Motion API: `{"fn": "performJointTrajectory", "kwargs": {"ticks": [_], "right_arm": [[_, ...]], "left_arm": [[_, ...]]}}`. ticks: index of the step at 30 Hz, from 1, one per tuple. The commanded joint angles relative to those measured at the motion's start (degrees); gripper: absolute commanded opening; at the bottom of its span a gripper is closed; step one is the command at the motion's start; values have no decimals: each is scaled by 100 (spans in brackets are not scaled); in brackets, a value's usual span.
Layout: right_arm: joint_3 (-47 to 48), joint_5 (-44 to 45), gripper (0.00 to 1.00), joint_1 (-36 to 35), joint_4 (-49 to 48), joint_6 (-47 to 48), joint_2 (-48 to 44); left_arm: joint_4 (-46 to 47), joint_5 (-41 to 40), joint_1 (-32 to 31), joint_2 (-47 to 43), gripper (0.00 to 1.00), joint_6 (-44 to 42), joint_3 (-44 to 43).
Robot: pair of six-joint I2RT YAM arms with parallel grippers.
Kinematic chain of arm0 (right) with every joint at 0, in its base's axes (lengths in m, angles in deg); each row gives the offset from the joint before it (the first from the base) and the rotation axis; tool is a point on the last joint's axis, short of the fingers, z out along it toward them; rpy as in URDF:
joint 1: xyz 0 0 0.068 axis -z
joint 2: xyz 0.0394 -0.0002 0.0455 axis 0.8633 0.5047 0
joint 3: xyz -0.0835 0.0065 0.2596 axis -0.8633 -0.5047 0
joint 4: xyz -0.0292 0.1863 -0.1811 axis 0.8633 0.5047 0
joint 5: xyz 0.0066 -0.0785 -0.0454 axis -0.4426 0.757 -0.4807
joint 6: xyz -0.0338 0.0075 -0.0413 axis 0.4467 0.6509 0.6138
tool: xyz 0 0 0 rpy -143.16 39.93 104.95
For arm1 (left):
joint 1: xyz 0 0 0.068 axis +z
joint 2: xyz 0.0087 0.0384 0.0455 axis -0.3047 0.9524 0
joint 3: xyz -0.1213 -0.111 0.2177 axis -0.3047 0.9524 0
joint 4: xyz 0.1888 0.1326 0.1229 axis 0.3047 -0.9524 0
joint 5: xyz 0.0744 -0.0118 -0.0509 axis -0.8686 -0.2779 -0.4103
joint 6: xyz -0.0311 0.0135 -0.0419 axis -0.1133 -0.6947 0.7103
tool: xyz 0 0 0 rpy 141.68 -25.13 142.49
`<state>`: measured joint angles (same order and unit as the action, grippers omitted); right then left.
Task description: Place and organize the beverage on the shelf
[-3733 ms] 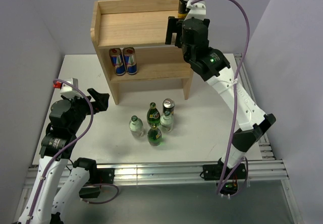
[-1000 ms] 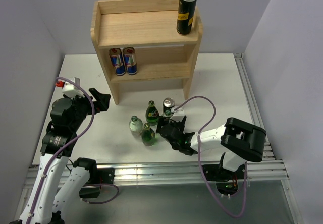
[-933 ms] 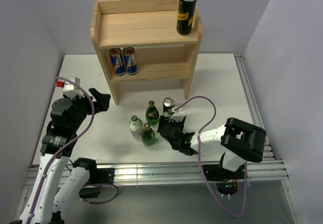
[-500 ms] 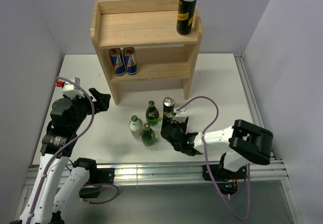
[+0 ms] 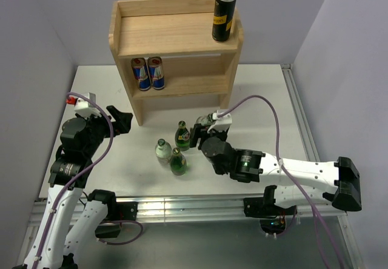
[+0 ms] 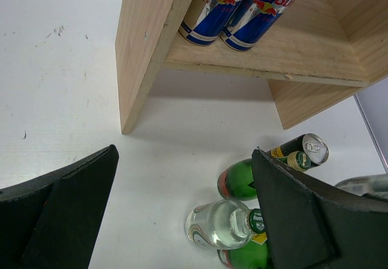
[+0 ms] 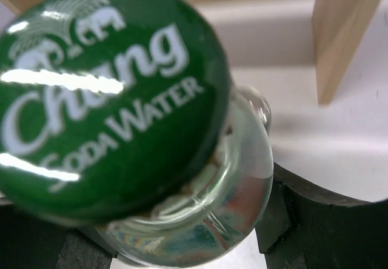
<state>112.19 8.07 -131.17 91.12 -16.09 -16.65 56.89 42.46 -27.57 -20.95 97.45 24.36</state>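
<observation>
My right gripper (image 5: 202, 138) is shut on a clear glass soda-water bottle (image 7: 200, 190) with a green cap (image 7: 109, 93). Its black fingers (image 7: 303, 211) press the glass on both sides; in the top view the gripper hides the bottle. Just left stand a green bottle (image 5: 182, 136), a clear bottle (image 5: 162, 151) and another green bottle (image 5: 177, 162). A black can (image 6: 301, 148) stands behind them. The wooden shelf (image 5: 170, 36) holds a black-and-gold can (image 5: 224, 16) on top and two blue cans (image 5: 148, 73) on the lower tier. My left gripper (image 5: 124, 120) hangs open, left of the bottles.
The shelf's side panel (image 6: 142, 45) reaches the white table (image 5: 254, 99) close behind the bottle group. The right arm (image 5: 291, 172) lies low across the table's front right. An aluminium rail (image 5: 182, 205) runs along the near edge.
The right gripper has come down from the top of the shelf and closed on the clear soda-water bottle, while its arm stretched out to the right. The left arm has not moved.
</observation>
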Motion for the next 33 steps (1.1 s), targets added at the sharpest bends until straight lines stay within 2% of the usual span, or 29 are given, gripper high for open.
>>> {"fn": "performJointTrajectory", "kwargs": {"ticks": [1,5,9,16,23,33], "right_arm": [[1007,322,0,55,-434,1125,18],[1920,-240,0,503,-434,1486,493],[2318,-600,0,1083,-706,1846,862],[2889,-1207,0,2435,-715,1864,1301],[3364,-1436,0,2990,-715,1996,1750],[3522,-1427,0,3298,-890,2031,2295]], "left_arm": [[206,113,42,-66,99,-87,-35],[197,69,51,-93,99,-87,-43],[188,51,42,-154,99,-96,-35],[188,86,42,-163,99,-104,-35],[197,122,51,-180,99,-104,-35],[188,104,51,-189,99,-104,-35]]}}
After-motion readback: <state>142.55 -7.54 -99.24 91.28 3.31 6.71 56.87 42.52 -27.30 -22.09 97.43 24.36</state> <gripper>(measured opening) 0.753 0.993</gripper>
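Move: The right gripper holds the clear soda water bottle. The free right end of the lower shelf lies about 21 cm ahead of the gripper and 5 cm to its right, roughly level with it. The two Red Bull cans stand on that shelf 19 cm ahead and 18 cm left. On the table, some 16 cm below, the black can is 9 cm ahead and a green bottle 6 cm ahead, 7 cm left. From the left gripper, the free end is 18 cm ahead, 30 cm right, 7 cm lower. Keep the right gripper shut on the soda water bottle and lift it another 8 or 9 cm above the black can. Swing it forward about 19 cm, bending to the right on the way, into the right end of the lower shelf, while turning the hand some 15 degrees clockwise. Finish by easing forward and down a couple of centimetres. ##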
